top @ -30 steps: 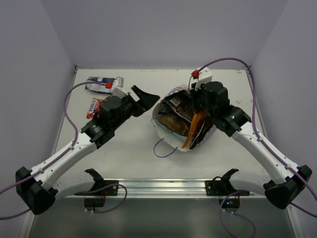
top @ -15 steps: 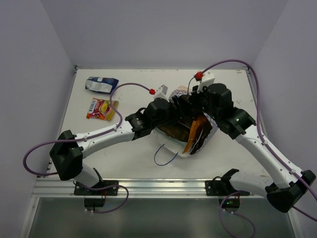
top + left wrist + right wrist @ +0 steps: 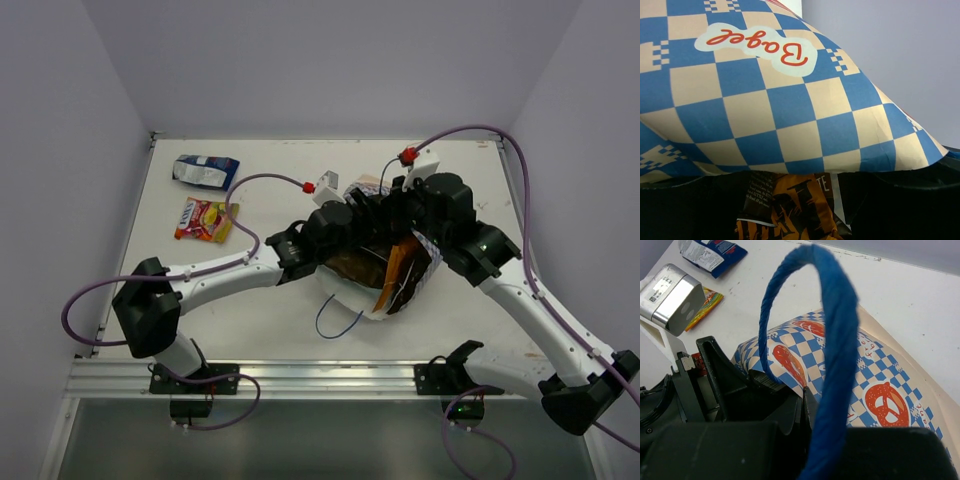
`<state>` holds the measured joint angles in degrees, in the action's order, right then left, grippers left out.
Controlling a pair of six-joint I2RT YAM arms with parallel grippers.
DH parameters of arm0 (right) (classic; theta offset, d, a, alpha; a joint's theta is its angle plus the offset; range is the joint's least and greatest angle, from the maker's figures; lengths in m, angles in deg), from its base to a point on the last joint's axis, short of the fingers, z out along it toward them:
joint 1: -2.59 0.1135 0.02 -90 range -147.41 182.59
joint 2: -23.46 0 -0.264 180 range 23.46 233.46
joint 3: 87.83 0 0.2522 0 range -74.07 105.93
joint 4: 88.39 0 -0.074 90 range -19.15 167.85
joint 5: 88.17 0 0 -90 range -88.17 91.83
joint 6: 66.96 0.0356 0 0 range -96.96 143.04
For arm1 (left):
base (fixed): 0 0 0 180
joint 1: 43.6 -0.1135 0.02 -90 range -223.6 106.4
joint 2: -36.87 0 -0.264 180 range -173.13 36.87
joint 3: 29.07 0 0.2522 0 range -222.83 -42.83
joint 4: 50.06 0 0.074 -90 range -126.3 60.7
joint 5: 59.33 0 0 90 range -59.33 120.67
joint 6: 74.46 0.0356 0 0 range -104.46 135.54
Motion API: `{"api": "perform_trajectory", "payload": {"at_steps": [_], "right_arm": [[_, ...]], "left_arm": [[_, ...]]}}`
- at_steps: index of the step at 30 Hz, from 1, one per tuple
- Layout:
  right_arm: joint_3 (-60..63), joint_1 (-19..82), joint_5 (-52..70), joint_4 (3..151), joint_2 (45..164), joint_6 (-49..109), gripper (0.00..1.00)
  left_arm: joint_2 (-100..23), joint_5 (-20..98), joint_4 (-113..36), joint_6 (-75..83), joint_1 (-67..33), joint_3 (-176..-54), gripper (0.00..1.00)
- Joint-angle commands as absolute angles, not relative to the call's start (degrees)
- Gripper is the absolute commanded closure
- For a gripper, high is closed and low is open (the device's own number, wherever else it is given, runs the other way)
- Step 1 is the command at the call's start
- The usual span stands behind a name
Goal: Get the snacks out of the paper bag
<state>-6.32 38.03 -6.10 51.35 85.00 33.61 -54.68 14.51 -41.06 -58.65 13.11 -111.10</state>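
The paper bag [image 3: 420, 275] leans open on the table, checkered outside, with a dark brown chip bag [image 3: 355, 268] and an orange packet [image 3: 393, 268] showing inside. My left gripper [image 3: 365, 232] reaches into the bag's mouth. In the left wrist view the checkered wall [image 3: 780, 100] hangs overhead, and an orange-and-black chip bag [image 3: 790, 210] fills the gap between the dark fingers [image 3: 910, 205]. My right gripper [image 3: 804, 400] is shut on the bag's rim [image 3: 790, 367], with the blue cord handle [image 3: 835, 340] looping in front of it. Two snacks lie out at the far left: a blue-and-white packet [image 3: 205, 171] and a red-and-yellow packet [image 3: 205, 220].
The bag's other blue cord handle [image 3: 335, 318] trails on the table in front of the bag. The left arm's wrist camera housing [image 3: 670, 297] sits close beside the right gripper. Grey walls close in the table on three sides, and a metal rail [image 3: 320, 375] runs along its near edge.
My left arm has swung from the table left of the bag into the bag's mouth, and its jaws have narrowed. The right gripper has kept hold of the rim.
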Motion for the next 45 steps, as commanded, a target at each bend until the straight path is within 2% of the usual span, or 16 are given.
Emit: {"api": "perform_trajectory", "payload": {"at_steps": [1, 7, 12, 18, 21, 22, 24, 25, 27, 34, 39, 45], "right_arm": [[-6.4, 38.4, -3.4, 52.3, 83.7, 36.6, 1.00], [-5.9, 38.4, -5.0, 52.2, 83.6, 35.9, 1.00], [-5.6, 38.4, -4.3, 52.0, 84.0, 36.3, 1.00], [-5.5, 38.4, -4.1, 52.3, 84.2, 36.6, 1.00], [-5.9, 38.5, -4.0, 52.7, 84.2, 36.6, 1.00], [-5.9, 38.5, -4.1, 52.8, 84.2, 36.7, 1.00], [-6.0, 38.4, -4.2, 52.8, 84.4, 36.6, 1.00], [-6.1, 38.5, -4.3, 52.8, 84.4, 36.5, 1.00], [-6.3, 38.5, -5.3, 52.9, 84.3, 36.3, 1.00], [-6.7, 38.4, -11.9, 52.6, 84.5, 34.6, 1.00], [-6.7, 37.5, -15.6, 52.8, 86.6, 33.8, 1.00], [-6.7, 35.7, -16.6, 52.9, 88.2, 32.7, 1.00]], "left_arm": [[-52.6, 9.0, -47.5, -60.6, 13.4, -110.6, 0.29], [-49.7, 5.6, -47.7, -59.9, 14.8, -108.5, 0.28], [-54.4, 5.7, -45.5, -59.1, 14.8, -113.2, 0.30], [-59.1, 6.2, -45.2, -59.5, 14.9, -117.2, 0.42], [-59.6, 5.2, -45.3, -59.3, 14.9, -117.4, 0.55], [-59.6, 4.7, -45.1, -59.3, 14.9, -117.5, 0.65], [-59.1, 4.1, -44.5, -58.5, 14.9, -117.5, 0.77], [-58.9, 4.0, -44.2, -58.3, 14.8, -117.2, 0.89], [-57.5, 3.8, -42.7, -57.4, 14.9, -116.8, 1.00], [-47.0, 7.4, -36.0, -52.3, 14.9, -113.1, 1.00], [-38.2, 14.0, -22.2, -46.2, 14.9, -113.5, 1.00], [-25.2, 10.6, -6.4, -40.7, 11.5, -111.9, 1.00]]}}
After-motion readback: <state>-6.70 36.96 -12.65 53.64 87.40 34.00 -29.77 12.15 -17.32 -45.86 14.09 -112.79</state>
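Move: The navy snack pack is hidden deep in the bag at the left hand's open fingers; its middle is roughly 4 cm ahead, 5 cm to the right and 2 cm below. The orange snack pack lies about 8 cm back, 3 cm right and 5 cm below this hand, and the brown pack about 9 cm back, 5 cm left and 6 cm below. From the right hand, the navy pack is some 9 cm below and 2 cm ahead. The left fingers close on the near end of the navy snack pack after easing about 2 cm forward and right, deeper into the bag. Keeping that pinch, the hand draws leftward, up and back, some 12 cm to the left, its fingers tipping up about 10 degrees. The right hand keeps hold of the bag's rim and late on goes about 2 cm forward and slightly right, away from the left hand. ##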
